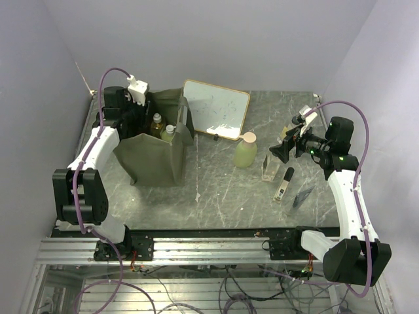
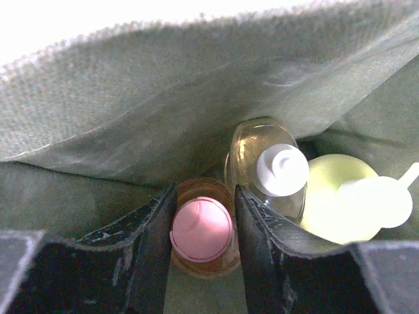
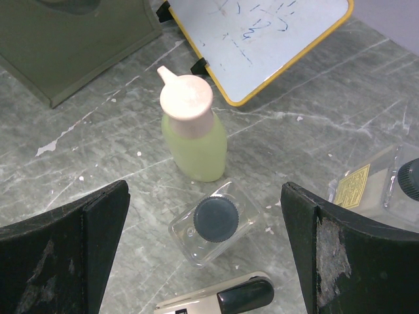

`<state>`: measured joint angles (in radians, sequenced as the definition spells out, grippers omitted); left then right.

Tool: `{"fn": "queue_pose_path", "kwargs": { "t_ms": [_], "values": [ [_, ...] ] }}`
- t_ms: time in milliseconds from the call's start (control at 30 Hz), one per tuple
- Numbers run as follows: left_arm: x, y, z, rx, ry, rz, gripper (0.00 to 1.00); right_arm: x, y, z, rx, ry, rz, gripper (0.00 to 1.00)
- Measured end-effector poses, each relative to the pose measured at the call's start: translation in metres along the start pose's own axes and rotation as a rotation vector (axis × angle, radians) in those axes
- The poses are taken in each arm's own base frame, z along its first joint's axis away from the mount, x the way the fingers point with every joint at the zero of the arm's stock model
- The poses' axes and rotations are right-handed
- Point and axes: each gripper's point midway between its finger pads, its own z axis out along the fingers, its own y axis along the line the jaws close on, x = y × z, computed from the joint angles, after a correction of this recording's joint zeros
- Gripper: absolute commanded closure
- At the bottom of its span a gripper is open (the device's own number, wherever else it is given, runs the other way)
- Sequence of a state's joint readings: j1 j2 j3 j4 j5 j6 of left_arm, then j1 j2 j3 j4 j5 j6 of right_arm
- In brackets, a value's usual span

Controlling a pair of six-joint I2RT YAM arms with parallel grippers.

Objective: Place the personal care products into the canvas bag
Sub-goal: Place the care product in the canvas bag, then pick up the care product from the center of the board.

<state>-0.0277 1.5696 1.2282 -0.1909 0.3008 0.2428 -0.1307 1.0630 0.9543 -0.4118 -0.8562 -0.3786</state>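
The olive canvas bag [image 1: 154, 160] stands at the left. My left gripper [image 2: 203, 226] reaches down inside it, its fingers partly open around an orange bottle with a pink cap [image 2: 201, 229]. Beside that stand an amber pump bottle [image 2: 265, 167] and a yellow-green pump bottle [image 2: 340, 196]. A green bottle with a pink cap [image 3: 193, 131] stands on the table. My right gripper [image 3: 204, 199] hangs open above a clear black-capped bottle [image 3: 213, 222]. Another clear bottle [image 3: 383, 186] stands at its right.
A yellow-framed whiteboard [image 1: 216, 109] leans behind the bag and the green bottle. A white and black tube-like item [image 1: 283, 184] lies near the clear bottle, and a dark flat item [image 1: 302, 196] lies to its right. The table's right edge is close to the right arm.
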Motion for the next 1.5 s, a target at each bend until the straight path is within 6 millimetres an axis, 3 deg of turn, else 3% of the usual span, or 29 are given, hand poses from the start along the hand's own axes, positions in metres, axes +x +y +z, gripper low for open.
{"fn": "queue_pose_path", "kwargs": {
  "t_ms": [300, 600, 900, 1200, 1400, 1500],
  "values": [
    [-0.002, 0.0, -0.001, -0.005, -0.004, -0.033, 0.31, 0.0, 0.0, 0.0, 0.0, 0.0, 0.0, 0.0],
    [-0.03, 0.0, -0.016, -0.016, -0.068, -0.039, 0.14, 0.0, 0.0, 0.0, 0.0, 0.0, 0.0, 0.0],
    [-0.066, -0.001, -0.047, -0.036, -0.161, -0.039, 0.07, 0.0, 0.0, 0.0, 0.0, 0.0, 0.0, 0.0],
    [-0.108, -0.004, -0.093, -0.061, -0.262, -0.031, 0.01, 0.005, -0.006, -0.003, 0.042, 0.039, -0.007, 0.0],
    [-0.115, -0.008, -0.117, -0.069, -0.263, -0.019, 0.01, -0.026, -0.019, -0.02, 0.116, 0.054, -0.092, 0.0],
    [-0.113, -0.011, -0.125, -0.067, -0.252, -0.02, 0.01, -0.029, -0.02, -0.025, 0.133, 0.07, -0.105, 0.0]
  ]
}}
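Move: The left fingers still surround the neck of the orange bottle, already inside the canvas bag, its middle straight below by roughly 6 cm. The clear yellow bottle stands level with it, about 6 cm to the right, and the green bottle some 11 cm right and 3 cm nearer. From the right hand the orange bottle is about 51 cm left, 12 cm ahead and some 12 cm lower. Left hand releases the orange bottle, rises some 16 cm from the bag, drawing back; right hand lifts 4. ##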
